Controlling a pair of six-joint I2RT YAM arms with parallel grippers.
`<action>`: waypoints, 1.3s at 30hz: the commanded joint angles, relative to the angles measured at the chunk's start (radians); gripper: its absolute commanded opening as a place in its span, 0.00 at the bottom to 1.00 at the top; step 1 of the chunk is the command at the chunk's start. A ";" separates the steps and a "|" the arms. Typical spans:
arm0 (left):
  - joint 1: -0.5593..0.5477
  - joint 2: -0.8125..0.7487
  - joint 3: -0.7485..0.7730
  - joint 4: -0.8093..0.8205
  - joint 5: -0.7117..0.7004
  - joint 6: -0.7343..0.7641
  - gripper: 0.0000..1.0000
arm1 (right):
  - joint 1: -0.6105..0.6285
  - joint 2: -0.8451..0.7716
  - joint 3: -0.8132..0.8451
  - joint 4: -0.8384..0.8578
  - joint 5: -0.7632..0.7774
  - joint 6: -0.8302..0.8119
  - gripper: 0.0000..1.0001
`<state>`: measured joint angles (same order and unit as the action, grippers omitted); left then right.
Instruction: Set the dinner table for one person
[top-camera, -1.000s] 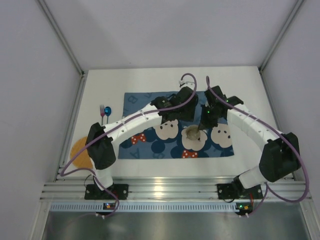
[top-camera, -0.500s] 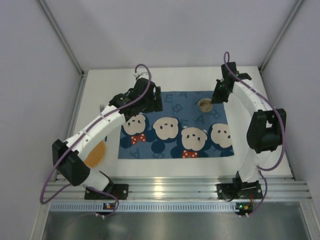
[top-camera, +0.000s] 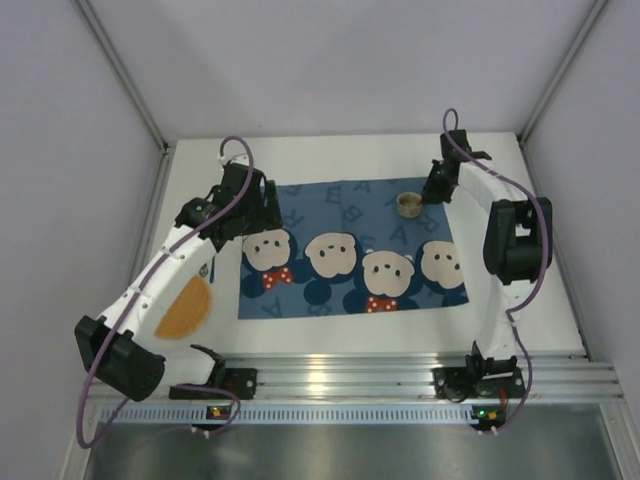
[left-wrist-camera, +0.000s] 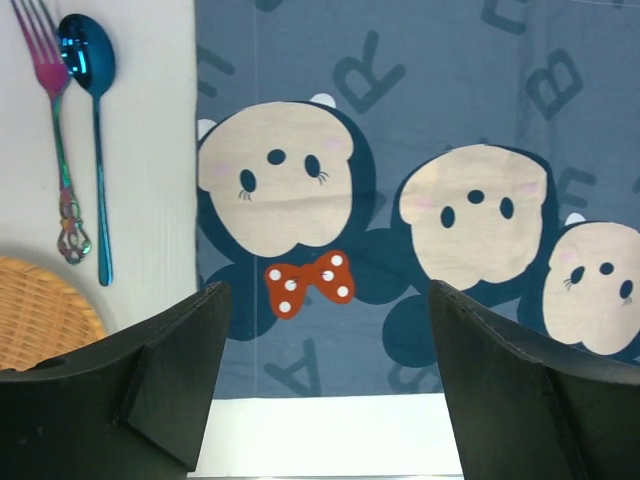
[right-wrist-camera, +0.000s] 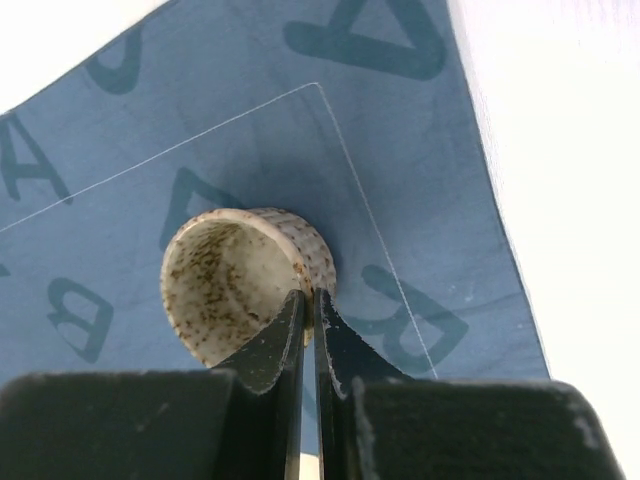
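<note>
The white dinner table (top-camera: 330, 155) carries a dark-blue mouse placemat (top-camera: 350, 250). A small speckled beige cup (top-camera: 408, 204) is at the mat's far right corner. My right gripper (top-camera: 426, 193) is shut on its rim, one finger inside and one outside, as the right wrist view shows on the cup (right-wrist-camera: 235, 280) and gripper (right-wrist-camera: 308, 315). Whether the cup rests on the mat I cannot tell. My left gripper (top-camera: 262, 212) hovers over the mat's left edge. In the left wrist view it (left-wrist-camera: 325, 375) is open and empty.
A pink-headed fork (left-wrist-camera: 55, 130) and a blue spoon (left-wrist-camera: 90, 60) lie side by side on the table left of the mat. A round woven plate (top-camera: 185, 310) sits nearer the front left. A ribbed metal rail (top-camera: 340, 385) runs along the near edge.
The right arm carried the cup from the mat's middle to its far right corner. The left arm swung left to the mat's left edge and its jaws opened wide.
</note>
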<state>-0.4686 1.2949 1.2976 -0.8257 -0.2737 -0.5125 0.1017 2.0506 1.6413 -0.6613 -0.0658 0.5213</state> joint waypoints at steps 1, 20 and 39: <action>0.060 -0.008 0.000 -0.020 0.008 0.046 0.85 | -0.014 -0.021 -0.047 0.121 0.014 0.016 0.00; 0.415 0.241 0.005 0.060 0.050 0.086 0.82 | -0.014 -0.449 -0.472 0.104 0.046 -0.014 0.87; 0.461 0.506 0.071 0.149 0.036 0.127 0.80 | -0.014 -0.573 -0.847 0.180 -0.032 -0.021 0.85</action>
<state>-0.0170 1.7702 1.3155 -0.7238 -0.2325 -0.4084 0.0959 1.5051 0.8291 -0.5026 -0.0608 0.5037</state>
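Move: Already pinched by its right-hand wall in the right hand, the cup has its middle about 4 cm to the left and 3 cm below; the placemat's far right corner lies some 9 cm ahead and 7 cm right, and its rightmost printed face 20 cm back and 3 cm right. From the left hand the spoon lies about 18 cm left, 2 cm ahead and 22 cm down; the fork is 4 cm farther left beside it, the wicker plate 14 cm back and 23 cm left. Lowering the cup the last bit onto the mat, the right hand opens wide, lets go of the rim, then hops up and back some 18 cm, sinking low over the rightmost printed face. Meanwhile the left hand, still open, swings left and down about 15 cm each and somewhat forward to the spoon, its fingers tipping about 20 degrees more downward and turning counter-clockwise. ##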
